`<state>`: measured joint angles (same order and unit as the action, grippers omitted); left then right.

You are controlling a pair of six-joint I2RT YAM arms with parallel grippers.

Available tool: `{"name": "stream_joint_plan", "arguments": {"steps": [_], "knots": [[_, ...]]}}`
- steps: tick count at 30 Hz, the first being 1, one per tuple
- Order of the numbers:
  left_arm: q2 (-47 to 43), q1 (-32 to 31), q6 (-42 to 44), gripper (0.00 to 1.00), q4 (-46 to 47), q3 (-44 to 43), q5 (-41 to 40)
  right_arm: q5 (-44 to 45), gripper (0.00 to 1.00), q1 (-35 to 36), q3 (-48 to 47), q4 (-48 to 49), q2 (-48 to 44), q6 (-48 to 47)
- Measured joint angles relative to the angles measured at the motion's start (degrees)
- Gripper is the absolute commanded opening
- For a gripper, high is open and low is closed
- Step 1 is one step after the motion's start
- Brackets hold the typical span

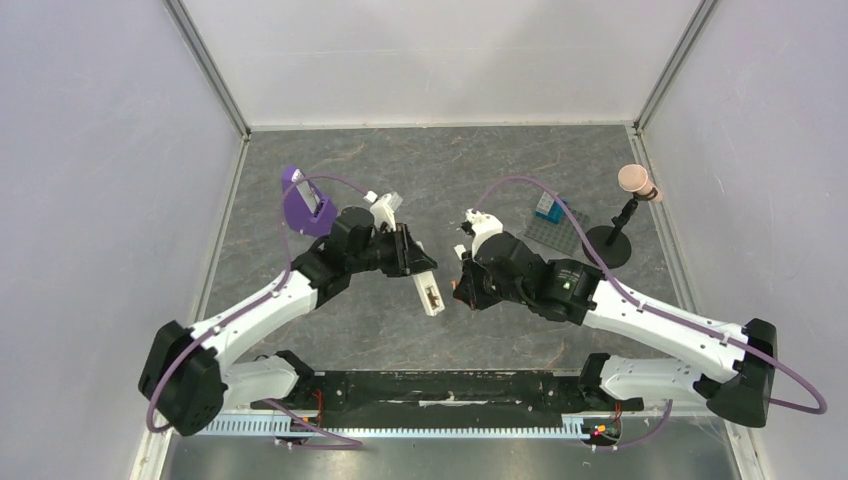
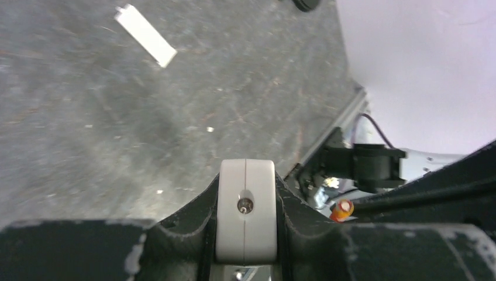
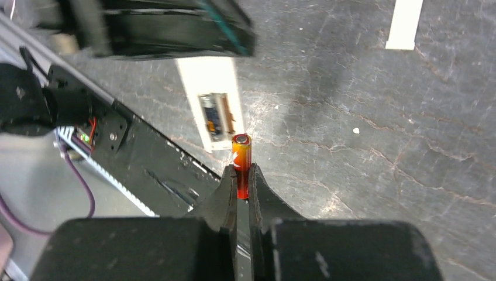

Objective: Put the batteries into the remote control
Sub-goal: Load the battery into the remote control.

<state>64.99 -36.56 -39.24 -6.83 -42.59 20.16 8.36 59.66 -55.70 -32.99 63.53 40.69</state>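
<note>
My left gripper [image 1: 418,268] is shut on the remote control [image 1: 430,293], a slim white bar held above the table and slanting toward the near edge. In the left wrist view the remote's end [image 2: 245,193] sits clamped between the gripper [image 2: 245,221] jaws. My right gripper [image 3: 241,177] is shut on the red-orange battery [image 3: 241,159], which sticks out past its fingertips. The battery's tip is just right of the remote's [image 3: 213,108] open compartment end and apart from it. Something dark lies in that compartment. In the top view the right gripper [image 1: 463,290] faces the remote from the right.
A flat white strip [image 3: 405,23] lies on the grey table [image 1: 500,170]. A purple stand [image 1: 305,202] is at the back left. At the back right are a blue block on a grey plate [image 1: 548,210] and a black stand [image 1: 607,246] with a pinkish top.
</note>
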Motion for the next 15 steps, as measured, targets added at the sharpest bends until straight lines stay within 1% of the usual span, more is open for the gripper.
{"name": "stream_joint_plan", "arguments": {"steps": [3,6,10,15], "knots": [[3.91,0.00,-5.46,0.02,8.00,1.73,4.98,-2.62,0.00,0.02,-4.07,-3.80,0.66,-4.48],[6.88,-0.02,-9.99,0.02,14.01,2.86,8.11,-4.42,0.00,0.00,-6.23,-7.23,0.87,-7.06],[9.86,-0.33,-15.19,0.02,21.57,4.09,10.75,-6.01,0.00,0.00,-8.33,-11.69,3.72,-8.63],[12.02,-0.94,-19.56,0.02,28.65,7.21,12.28,-7.04,0.00,0.00,-8.37,-15.04,6.51,-9.92]]}}
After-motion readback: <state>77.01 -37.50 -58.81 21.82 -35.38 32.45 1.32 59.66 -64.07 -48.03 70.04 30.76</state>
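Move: The right hand holds the orange battery; the empty bay in the remote control lies about 6 cm to its left, 1 cm ahead and some 6 cm below, with the already loaded battery about 1 cm farther left. The battery cover lies on the table roughly 18 cm ahead, 2 cm to the right and 18 cm below. From the left hand, which holds the remote, the orange battery is about 7 cm right, 6 cm back and near level. The left hand, still gripping the remote, carries it about 5 cm to the right towards the orange battery, easing off as it goes, and turns some 20 degrees so that its fingers come more level and the remote's free end swings up. The right hand keeps its pinch on the battery and draws back about 2.5 cm with a small drift right, first rising nearly 2 cm, then sinking past its starting height by about 1.5 cm towards the bay while its fingers tip more steeply down. ##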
